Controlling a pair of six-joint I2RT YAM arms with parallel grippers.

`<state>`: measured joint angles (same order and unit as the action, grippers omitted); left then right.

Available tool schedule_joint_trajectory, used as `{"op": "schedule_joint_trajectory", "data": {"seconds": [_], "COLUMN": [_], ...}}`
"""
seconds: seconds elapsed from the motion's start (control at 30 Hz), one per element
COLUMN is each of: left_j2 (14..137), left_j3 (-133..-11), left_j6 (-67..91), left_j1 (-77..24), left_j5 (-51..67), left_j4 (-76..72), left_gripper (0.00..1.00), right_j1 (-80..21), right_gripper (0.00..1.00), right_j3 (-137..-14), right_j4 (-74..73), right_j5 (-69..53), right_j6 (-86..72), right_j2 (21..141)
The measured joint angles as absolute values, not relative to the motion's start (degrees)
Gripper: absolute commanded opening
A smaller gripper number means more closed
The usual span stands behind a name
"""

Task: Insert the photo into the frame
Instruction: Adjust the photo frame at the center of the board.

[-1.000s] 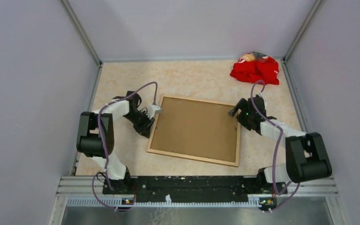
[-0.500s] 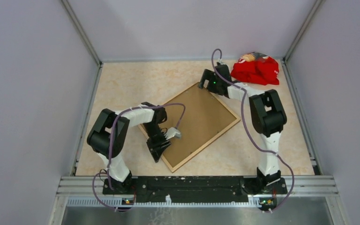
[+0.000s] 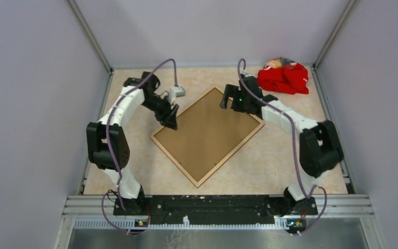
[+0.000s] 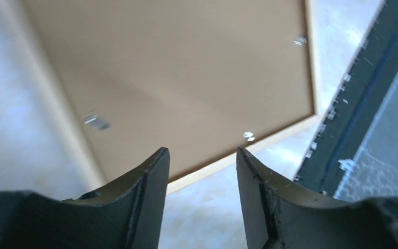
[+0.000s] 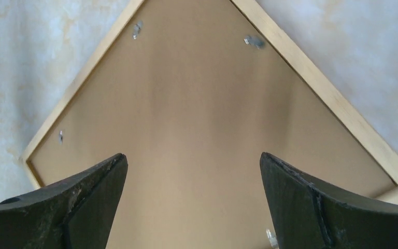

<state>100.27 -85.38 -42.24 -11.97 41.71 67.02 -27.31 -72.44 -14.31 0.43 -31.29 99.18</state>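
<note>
The frame [image 3: 230, 155] lies back up on the table, turned like a diamond, its pale wood rim around a plain brown backing board [image 3: 207, 135]. The photo is out of view. My left gripper [image 3: 172, 115] hangs over the frame's upper left edge; in the left wrist view it [image 4: 202, 150] is open and empty, with the rim [image 4: 285, 132] and bare table beyond. My right gripper [image 3: 228, 101] hovers by the frame's far corner. Seen from the right wrist, it [image 5: 193, 155] stands wide open above the board, and the rim [image 5: 316, 78] runs past it.
A crumpled red cloth [image 3: 282, 77] lies in the far right corner. Small metal tabs [image 5: 253, 41] sit along the board's edges. Grey walls close in three sides, and a black rail [image 3: 212, 202] runs along the near edge.
The frame has turned from nearly square-on to a diamond. My left gripper swung from its near left edge up to its upper left edge. My left gripper has opened wider.
</note>
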Motion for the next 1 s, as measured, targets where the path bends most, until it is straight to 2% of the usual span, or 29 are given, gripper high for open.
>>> {"op": "schedule_joint_trajectory", "data": {"seconds": [0.13, 0.27, 0.43, 0.6, 0.73, 1.0], "left_j2": [105.56, 114.80, 120.25, 119.13, 117.54, 113.03], "left_j3": [-91.39, -92.92, -89.49, -87.29, -84.58, -74.02], "left_j6": [-40.71, -38.44, -37.41, -37.43, -38.46, -42.65], "left_j1": [-1.76, 5.02, 6.35, 5.85, 5.85, 3.46], "left_j5": [40.03, 37.12, 35.57, 36.88, 38.59, 43.11], "left_j4": [65.67, 61.45, 59.61, 58.65, 57.60, 59.51], "left_gripper": [0.40, 0.33, 0.26, 0.15, 0.05, 0.04], "right_j1": [-27.09, -27.09, -27.09, -26.68, -25.41, -19.88], "right_gripper": [0.99, 0.99, 0.99, 0.99, 0.99, 0.99], "right_j3": [-61.71, -49.65, -35.29, -27.64, -27.75, -35.55], "right_j4": [-15.68, -16.14, -15.81, -14.35, -9.15, -4.75], "right_j5": [1.91, 0.21, -5.06, -8.73, -10.57, -12.16], "right_j6": [-33.39, -37.34, -43.70, -48.34, -49.58, -47.97], "right_j2": [85.06, 72.25, 64.34, 63.96, 67.37, 79.70]}}
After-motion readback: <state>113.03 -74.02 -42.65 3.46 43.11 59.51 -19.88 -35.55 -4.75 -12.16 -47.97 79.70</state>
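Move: The frame's left corner lies about 12 cm left of the left gripper, 4 cm ahead and 12 cm below; the frame's middle is some 5 cm ahead and 12 cm right. The right gripper has the middle of the frame's near-right side roughly 16 cm back, 5 cm right and 11 cm below; from this hand the right corner lies 6 cm back and 14 cm right, the red cloth 17 cm ahead and 24 cm right. Swing the left gripper left and forward past the left corner while sinking about 10 cm, then draw it back and a little right, closing the fingers, to push the corner back. Bring the right gripper, wide open, back some 20 cm and down just beyond the near-right side, tilting the wrist, then push that side forward about 7 cm with the right finger outside it. ##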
